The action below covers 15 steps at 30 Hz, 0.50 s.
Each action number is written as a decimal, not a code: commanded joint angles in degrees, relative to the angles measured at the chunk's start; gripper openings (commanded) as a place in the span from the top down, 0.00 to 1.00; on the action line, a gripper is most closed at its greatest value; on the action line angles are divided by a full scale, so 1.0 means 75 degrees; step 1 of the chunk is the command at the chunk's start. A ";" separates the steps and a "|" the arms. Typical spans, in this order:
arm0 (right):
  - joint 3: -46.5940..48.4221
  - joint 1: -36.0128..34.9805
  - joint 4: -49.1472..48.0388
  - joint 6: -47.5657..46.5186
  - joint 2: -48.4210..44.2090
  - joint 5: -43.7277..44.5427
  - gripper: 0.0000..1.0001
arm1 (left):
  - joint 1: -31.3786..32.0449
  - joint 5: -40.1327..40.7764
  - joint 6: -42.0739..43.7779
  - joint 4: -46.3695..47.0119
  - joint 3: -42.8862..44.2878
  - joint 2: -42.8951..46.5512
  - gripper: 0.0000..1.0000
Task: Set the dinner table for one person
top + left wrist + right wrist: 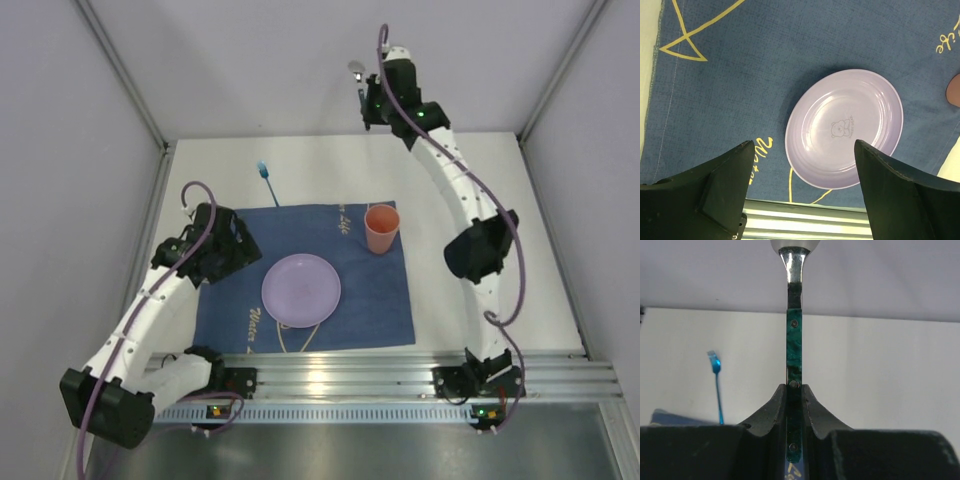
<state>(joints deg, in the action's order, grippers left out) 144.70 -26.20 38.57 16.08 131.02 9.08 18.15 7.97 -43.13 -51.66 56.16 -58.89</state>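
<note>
My right gripper is raised high over the far edge of the white dinner table and is shut on the dark green handle of a metal spoon. The spoon's silver head points away from the gripper. On a dark blue cloth lies a lilac plate, with an orange cup at its far right. My left gripper hovers open above the cloth's left part, beside the plate, holding nothing.
A blue plastic fork lies on the table just beyond the cloth's far edge. A silver aluminium rail runs along the near edge by the arm bases. Grey walls close in the table on three sides.
</note>
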 commanded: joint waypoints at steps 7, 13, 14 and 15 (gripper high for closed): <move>-0.5848 -0.0936 -0.0056 0.1183 -0.5778 -0.0613 1.00 | 0.0005 -0.0207 0.0583 0.0348 0.0469 -0.0666 0.14; -0.9079 -0.1276 -0.0091 0.2050 -0.8219 -0.1128 1.00 | 0.0005 -0.0429 0.0818 0.0653 0.0504 -0.1065 0.14; -0.9423 -0.1416 -0.0277 0.2191 -0.8432 -0.1175 1.00 | 0.0005 -0.0453 0.0852 0.0677 0.0516 -0.1100 0.15; -0.9972 -0.1499 -0.0325 0.2343 -0.8608 -0.1431 1.00 | 0.0005 -0.0488 0.0841 0.0689 0.0562 -0.1124 0.15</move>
<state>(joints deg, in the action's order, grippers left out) 77.03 -35.16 38.92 28.53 70.78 2.26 18.17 5.43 -38.50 -49.47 57.84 -66.74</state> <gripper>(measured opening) 0.115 0.855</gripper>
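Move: I hold the spoon in my right hand, high up; the open mat right of the plate, its likely place, lies about 34 cm back, straight left-right in line, and 26 cm below. From that hand the plate is 34 cm back and 15 cm left, the cup 21 cm back and 5 cm right, the fork level ahead but 27 cm left. From my left hand that mat spot is 26 cm right, 1 cm back, 14 cm below. Keeping the spoon's handle pinched, I swing my right hand fast back towards myself, about 28 cm, drifting slightly right; it arcs up some 7 cm, then sinks again as it passes high by the cup, the fingers tipping and turning some 15 to 20 degrees, more downward. My empty left hand stays open beside the plate and eases a couple of centimetres down and forward. ##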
